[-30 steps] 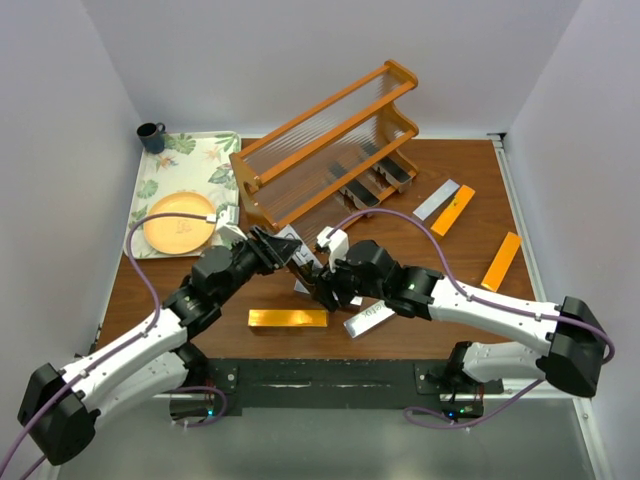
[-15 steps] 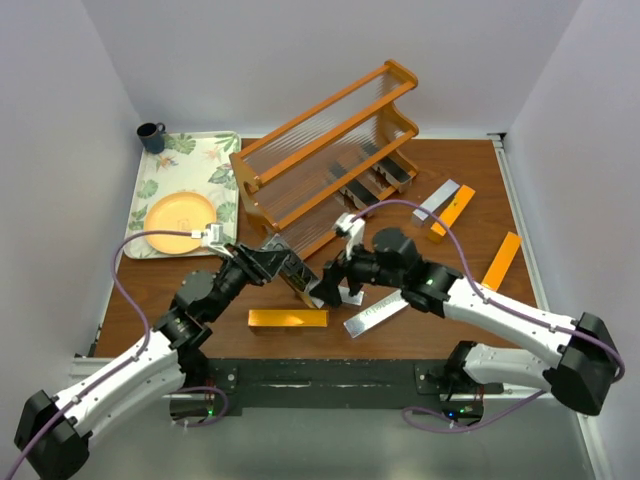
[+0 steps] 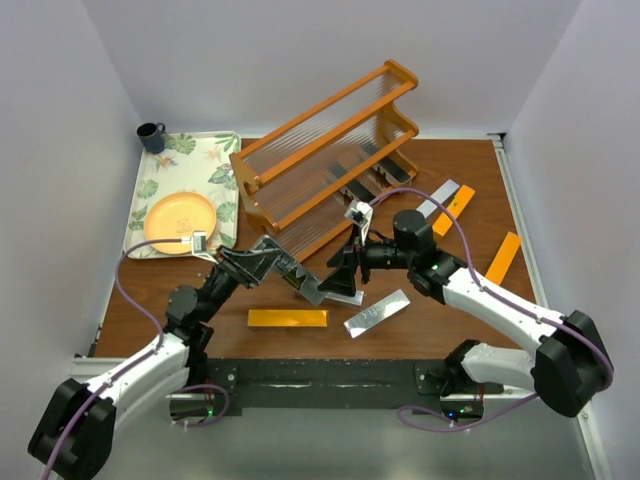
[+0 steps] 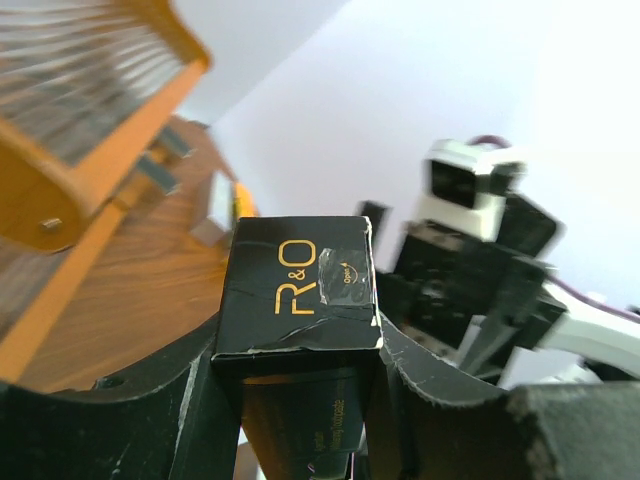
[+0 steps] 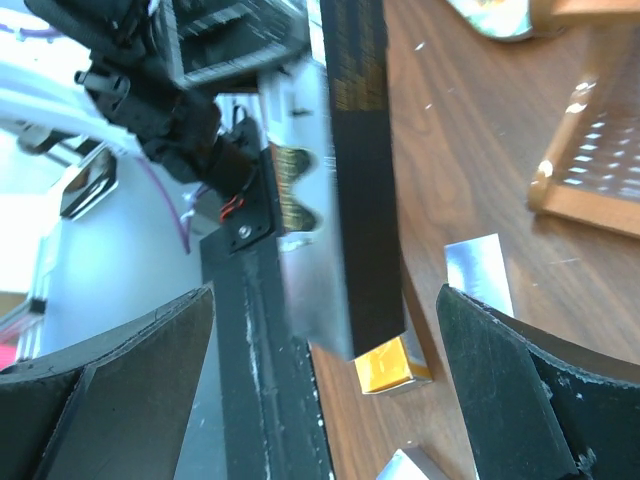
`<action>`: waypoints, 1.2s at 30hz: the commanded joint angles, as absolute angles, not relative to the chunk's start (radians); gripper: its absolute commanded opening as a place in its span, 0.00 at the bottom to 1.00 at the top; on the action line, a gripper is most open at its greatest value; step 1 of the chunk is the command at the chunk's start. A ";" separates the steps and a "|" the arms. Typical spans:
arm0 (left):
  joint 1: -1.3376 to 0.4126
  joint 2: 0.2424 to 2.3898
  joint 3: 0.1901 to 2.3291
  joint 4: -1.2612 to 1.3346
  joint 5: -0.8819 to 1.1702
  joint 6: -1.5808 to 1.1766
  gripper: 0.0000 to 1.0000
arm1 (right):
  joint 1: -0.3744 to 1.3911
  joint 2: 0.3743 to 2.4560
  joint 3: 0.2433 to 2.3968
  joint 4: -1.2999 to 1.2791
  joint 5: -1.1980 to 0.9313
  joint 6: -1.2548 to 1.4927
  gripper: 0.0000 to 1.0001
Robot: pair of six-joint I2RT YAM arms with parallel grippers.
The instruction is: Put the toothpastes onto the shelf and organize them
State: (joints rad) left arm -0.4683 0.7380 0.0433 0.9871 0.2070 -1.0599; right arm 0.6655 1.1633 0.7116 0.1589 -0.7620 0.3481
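Note:
My left gripper [image 3: 274,250] is shut on a dark grey toothpaste carton [image 3: 300,281], held off the table in front of the shelf [image 3: 330,150]. In the left wrist view the carton [image 4: 300,290] shows "R&O" on its end, pinched between both fingers [image 4: 190,400]. My right gripper [image 3: 342,280] stands open just right of it; its wrist view has the dark carton [image 5: 365,170] between the spread jaws without touching. On the table lie a gold carton [image 3: 288,318], three silver ones [image 3: 376,312] [image 3: 437,198] and two orange ones [image 3: 453,210] [image 3: 501,261]. Dark cartons [image 3: 360,190] rest on the shelf's lowest tier.
A floral tray [image 3: 165,165] with an orange plate [image 3: 180,222] sits at the left, a dark mug [image 3: 151,135] behind it. White walls close in the table on three sides. The shelf stands at an angle across the back.
My right gripper has opened, let go of the dark carton and risen a little. The left gripper keeps the carton, and its arm has swung back toward the left.

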 commanded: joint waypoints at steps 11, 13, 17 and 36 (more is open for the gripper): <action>-0.463 0.730 0.113 1.278 0.311 -1.065 0.28 | 0.653 1.298 0.761 0.308 -1.034 0.377 0.94; -0.463 0.742 0.117 1.288 0.314 -1.058 0.28 | 0.653 1.307 0.767 0.316 -1.063 0.377 0.92; -0.463 0.776 0.132 1.345 0.342 -1.057 0.28 | 0.653 1.321 0.781 0.334 -1.100 0.387 0.88; -0.465 0.848 0.169 1.479 0.379 -1.019 0.30 | 0.657 1.367 0.822 0.402 -1.177 0.434 0.51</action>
State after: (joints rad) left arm -0.4667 0.8356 0.1139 1.2644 0.3740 -1.0508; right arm 0.6579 1.3590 0.7799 0.3504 -1.1263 0.4145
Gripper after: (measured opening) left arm 0.482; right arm 0.554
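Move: The toothpaste box, its upper-left end still gripped by the left hand, has its middle about 9 cm left and 1 cm ahead of the open right gripper, roughly level with it; from the left hand that middle is some 5 cm right, 2 back and 2 lower. On the table some 15 cm below the right hand, a silver box lies 5 cm back and straight below sideways, and the orange box 13 back, 11 left. Right hand eases 3 cm back-left, closing round the toothpaste box's free end while left raises it 6 cm. ##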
